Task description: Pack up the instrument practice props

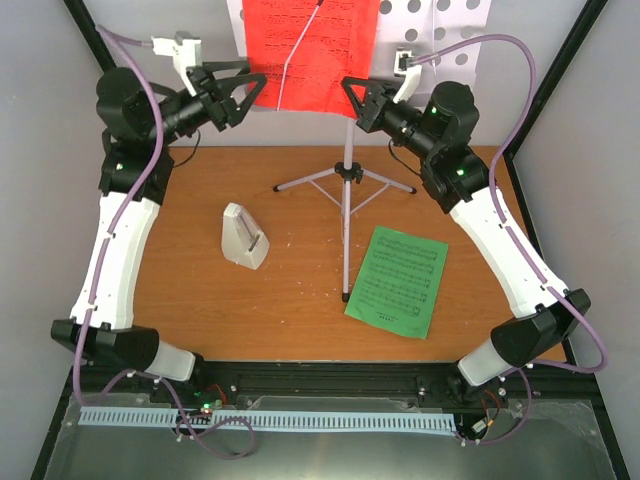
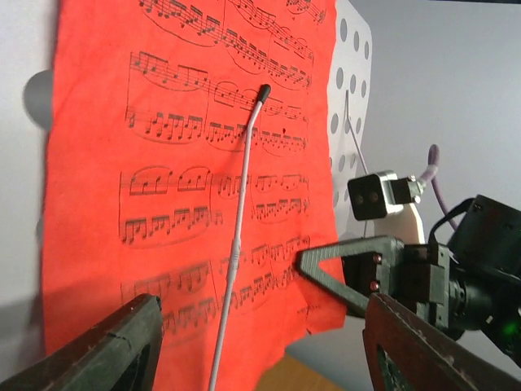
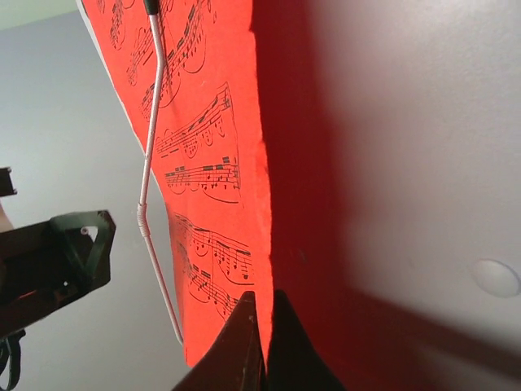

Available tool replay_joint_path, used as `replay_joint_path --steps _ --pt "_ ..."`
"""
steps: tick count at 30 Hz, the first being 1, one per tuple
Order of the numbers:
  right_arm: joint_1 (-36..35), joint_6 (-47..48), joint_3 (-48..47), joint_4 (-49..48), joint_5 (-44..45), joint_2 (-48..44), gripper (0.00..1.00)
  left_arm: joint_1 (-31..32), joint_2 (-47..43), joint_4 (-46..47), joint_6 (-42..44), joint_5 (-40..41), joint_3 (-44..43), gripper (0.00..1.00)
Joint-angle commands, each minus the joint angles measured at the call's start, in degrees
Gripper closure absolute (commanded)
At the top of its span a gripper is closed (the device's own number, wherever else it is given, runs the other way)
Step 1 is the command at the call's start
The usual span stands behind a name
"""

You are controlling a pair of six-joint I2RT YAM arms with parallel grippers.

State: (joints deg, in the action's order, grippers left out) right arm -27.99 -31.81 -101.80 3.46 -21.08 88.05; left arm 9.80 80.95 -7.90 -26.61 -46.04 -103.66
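Observation:
The red sheet-music page hangs on the white perforated music stand, pinned by a thin white wire arm. My right gripper is shut on the page's lower right edge, as the left wrist view also shows. My left gripper stands open at the page's lower left, its fingers spread wide in front of the sheet. The green page lies flat on the table at the right. The white metronome stands left of the silver tripod.
The wooden table is enclosed by grey side walls and a black frame. The tripod's legs spread across the table's middle back. One finger of the left gripper shows in the right wrist view, left of the page.

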Motion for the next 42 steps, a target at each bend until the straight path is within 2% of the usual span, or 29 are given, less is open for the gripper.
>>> replay_joint_path --steps 1,10,15,22,26,30,34,42 --pt "0.18 1.11 0.47 -0.96 1.31 -1.41 0.97 3.03 5.11 -4.88 0.59 2.38 -9.68 0.32" --pt "0.13 0.68 0.0 -1.17 0.52 -1.04 0.97 6.71 13.84 -9.02 3.92 6.71 -20.65 0.44" --pt "0.17 0.74 -0.16 -1.01 0.25 -1.03 0.97 7.68 15.82 -9.67 4.17 6.22 -23.37 0.62" --pt "0.13 0.66 -0.03 -0.92 0.25 -1.1 0.97 8.26 17.54 -9.76 3.86 6.22 -24.37 0.63" --pt "0.17 0.59 -0.01 -0.96 0.25 -1.13 0.97 8.47 18.65 -9.32 3.41 5.41 -25.59 0.69" --pt "0.13 0.59 0.12 -0.92 0.4 -1.21 0.97 8.5 19.03 -8.81 3.32 5.09 -25.57 0.8" --pt "0.13 0.71 0.28 -0.78 0.81 -1.38 0.97 8.48 18.86 -8.39 3.53 5.72 -25.07 0.99" --pt "0.17 1.3 1.26 -0.7 3.11 -2.62 0.97 8.48 16.15 -3.32 4.62 3.98 -19.95 1.0"
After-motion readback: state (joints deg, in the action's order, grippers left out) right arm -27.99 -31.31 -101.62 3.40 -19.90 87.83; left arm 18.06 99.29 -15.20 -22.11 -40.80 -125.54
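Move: The white page arm lying over the red sheet is the left hand's target: its gripping spot is about 6 cm ahead and 6 cm to the right, nearly level. The middle of the red sheet is around 8 cm ahead, 9 cm to the right and 3 cm higher. The right hand's fingertips are some 15 cm to the right of the left hand, 1 cm farther out and a little lower. From the right hand, the page arm's gripping spot is about 5 cm ahead, 9 cm to its left and slightly above. The left fingers shut on the thin white page arm in front of the red sheet and pinch it. To get there the left hand travels about 6 cm forward and 6 cm to the right, its height hardly changing, fast at first and then creeping, the fingers narrowing from over half open to closed. The right hand stays put, still pinching the red sheet's right edge. ##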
